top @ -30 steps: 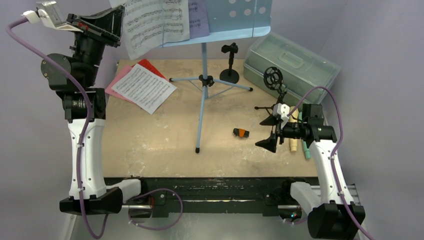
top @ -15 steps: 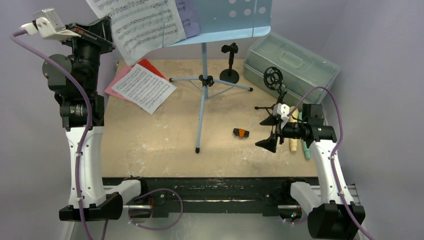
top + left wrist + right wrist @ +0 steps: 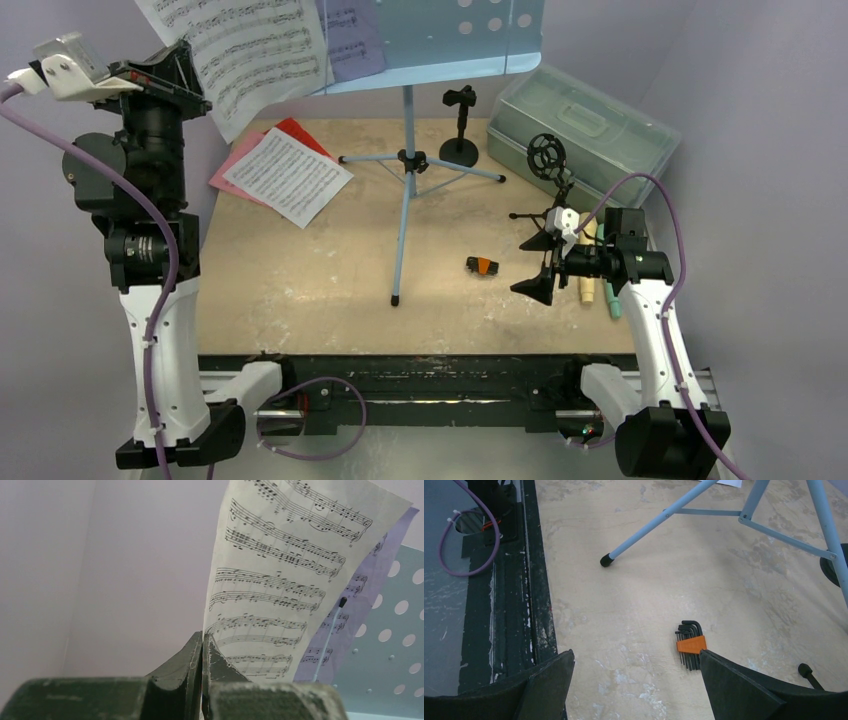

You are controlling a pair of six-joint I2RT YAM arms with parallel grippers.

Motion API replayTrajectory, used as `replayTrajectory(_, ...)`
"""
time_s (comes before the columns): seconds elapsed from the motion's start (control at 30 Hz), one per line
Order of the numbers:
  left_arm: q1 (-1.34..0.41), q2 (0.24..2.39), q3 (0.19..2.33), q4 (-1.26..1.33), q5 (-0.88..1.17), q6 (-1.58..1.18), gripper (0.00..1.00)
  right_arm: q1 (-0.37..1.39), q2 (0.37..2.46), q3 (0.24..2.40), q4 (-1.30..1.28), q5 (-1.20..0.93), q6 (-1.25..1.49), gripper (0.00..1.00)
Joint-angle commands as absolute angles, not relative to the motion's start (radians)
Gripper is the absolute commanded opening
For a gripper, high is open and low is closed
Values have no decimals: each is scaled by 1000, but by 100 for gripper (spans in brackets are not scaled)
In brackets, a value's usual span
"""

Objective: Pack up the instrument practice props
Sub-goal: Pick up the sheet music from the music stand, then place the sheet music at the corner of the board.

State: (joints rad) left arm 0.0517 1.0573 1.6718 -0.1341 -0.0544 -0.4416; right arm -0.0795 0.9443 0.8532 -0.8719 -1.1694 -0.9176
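Observation:
My left gripper [image 3: 190, 62] is raised at the far left, shut on the left edge of a white music page [image 3: 245, 50], which hangs left of the pale-blue rack [image 3: 450, 35]. In the left wrist view the fingers [image 3: 195, 655] pinch that page [image 3: 280, 580]; a purple page [image 3: 350, 595] stays on the rack [image 3: 395, 645]. White [image 3: 287, 175], red [image 3: 300, 132] and pink pages lie on the table. A black mic holder [image 3: 460, 125] stands behind the tripod; another [image 3: 548, 160] stands by cream [image 3: 587, 285] and teal [image 3: 612, 300] recorders. My right gripper [image 3: 540, 262] hovers open and holds nothing.
A translucent grey-green case [image 3: 590, 125] sits at the back right. An orange-banded hex key set [image 3: 690, 644] lies on the table just beside my right finger. The rack's tripod legs [image 3: 659, 517] spread across the middle of the table.
My left arm has swung left, drawing the white page leftward off the rack and uncovering the purple page. The right arm has not moved.

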Motion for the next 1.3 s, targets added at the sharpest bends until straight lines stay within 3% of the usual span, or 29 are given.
replayTrajectory(0.0,42,1018,1700,-143,-108,-381,0,-81,949,862,-884,-1190,-935,99)
replayTrajectory(0.37,32,933,1624,-174,-137,-337,0,-81,946,860,-884,-1189,-942,99)
replayTrajectory(0.77,-31,693,1264,-267,-470,-261,0,-81,974,865,-892,-1184,-959,99)
replayTrajectory(1.27,-34,678,826,-136,-404,-348,0,-81,1000,867,-890,-1177,-963,99)
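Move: The closed left hand still pinches the white sheet; the sheet pile on the table is about 30 cm ahead of it, 10 cm left and 60 cm below. The purple sheet on the stand sits some 28 cm ahead, 17 cm right and about level; the stand's tray centre is 30 cm ahead, 35 cm right, also level. From the right hand, the pile is roughly 40 cm ahead, 68 cm left and 20 cm below. Still pinching the white sheet, the left hand draws back 8 cm, then lowers it 28 cm towards the pile. ##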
